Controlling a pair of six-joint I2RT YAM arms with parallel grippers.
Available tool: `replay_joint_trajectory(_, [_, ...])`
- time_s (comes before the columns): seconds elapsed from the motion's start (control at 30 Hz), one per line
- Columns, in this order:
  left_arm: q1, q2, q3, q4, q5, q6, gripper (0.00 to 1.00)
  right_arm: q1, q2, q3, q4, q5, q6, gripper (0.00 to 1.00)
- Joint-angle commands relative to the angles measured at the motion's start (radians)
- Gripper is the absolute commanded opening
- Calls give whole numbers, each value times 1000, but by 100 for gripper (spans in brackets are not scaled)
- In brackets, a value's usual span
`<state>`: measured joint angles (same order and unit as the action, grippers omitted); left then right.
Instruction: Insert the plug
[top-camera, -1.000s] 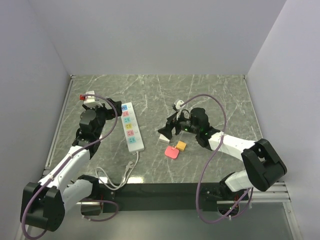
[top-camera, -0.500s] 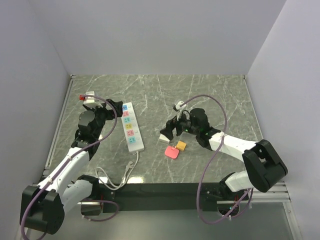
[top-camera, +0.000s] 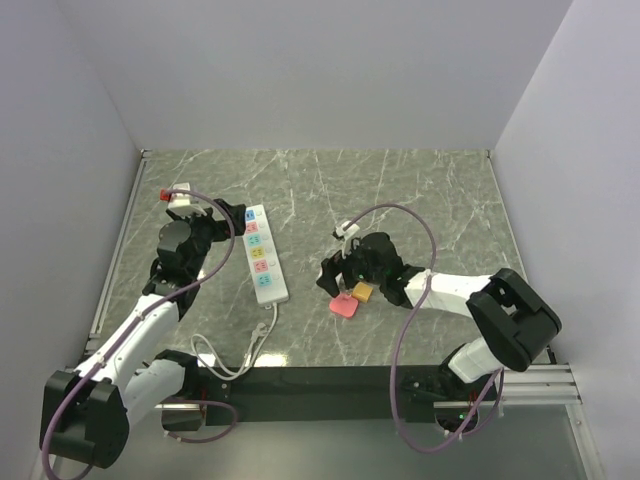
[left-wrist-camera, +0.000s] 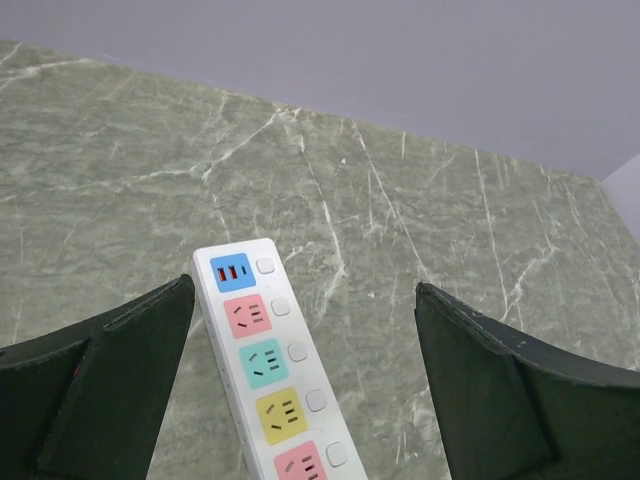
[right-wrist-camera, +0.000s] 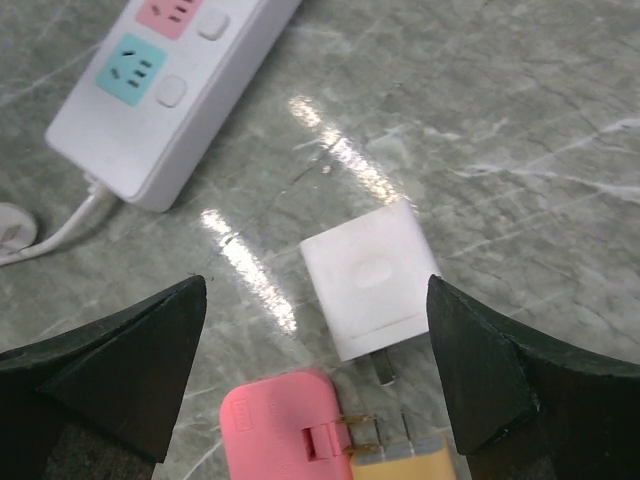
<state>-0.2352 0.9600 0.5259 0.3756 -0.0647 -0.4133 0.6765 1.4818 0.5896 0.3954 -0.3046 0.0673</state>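
Note:
A white power strip (top-camera: 262, 255) with coloured sockets lies left of centre; in the left wrist view the power strip (left-wrist-camera: 262, 360) runs between my fingers. My left gripper (top-camera: 226, 215) (left-wrist-camera: 302, 290) hangs open over its far end, holding nothing. Three plugs lie together on the marble: a white plug (right-wrist-camera: 370, 278), a pink plug (right-wrist-camera: 285, 430) (top-camera: 343, 307) and an orange plug (right-wrist-camera: 415, 470) (top-camera: 362, 291). My right gripper (top-camera: 335, 272) (right-wrist-camera: 314, 285) stands open low over the white plug, its fingers on either side and apart from it. From above, the gripper mostly hides the white plug.
The strip's white cable (top-camera: 235, 358) loops toward the near table edge. A small white and red camera mount sits on my left wrist. Grey walls close the table on three sides.
My right gripper has moved down and slightly nearer, low over the white plug. The left gripper has barely shifted. Both stay open.

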Motion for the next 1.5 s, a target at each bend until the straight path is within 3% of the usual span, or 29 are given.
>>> replay_joint_trajectory(0.0, [-4,-33,2,28,3,-4,98,6,18,6,11,108,9,96])
replay_joint_trajectory(0.17, [-4,-61,-6,22,3,-5,99,23,57,13,8,216,22,96])
replay_joint_trajectory(0.8, [-4,-60,-4,23,26,-5,99,69,140,47,23,205,-44,90])
replay_joint_trajectory(0.9, [-4,-63,-7,25,28,-5,99,80,149,49,19,196,-53,84])
replay_joint_trajectory(1.03, [-4,-66,-9,28,26,-7,100,90,143,49,-6,168,-54,64])
replay_joint_trajectory(1.23, [-4,-56,-6,28,34,-5,99,147,127,72,-90,130,-58,59])
replay_joint_trajectory(1.47, [-4,-47,-6,42,52,-2,99,158,140,110,-96,226,-58,41])
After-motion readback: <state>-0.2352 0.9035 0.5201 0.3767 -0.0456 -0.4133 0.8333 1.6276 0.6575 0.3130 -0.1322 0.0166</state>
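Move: The white plug lies nearly under the right hand, about 2 cm ahead, 1 cm to its left and some 5 cm below. At table level too, the pink plug is about 6 cm back and 2 cm to the right of this hand, the orange plug roughly 3 cm back and 7 cm right, and the power strip's middle some 7 cm ahead and 19 cm left. From the left hand, the white plug is about 7 cm back, 24 cm right and 21 cm below. Sinking about 5 cm over the white plug with open fingers, the right hand first edges forward and right, then eases back while its fingertips tip some 10 degrees further down. Low down, it closes and pinches the plug by its sides, then draws it about 4 cm back and left without lifting, towards the power strip's near end. The left hand, empty and open, rises nearly 2 cm. ##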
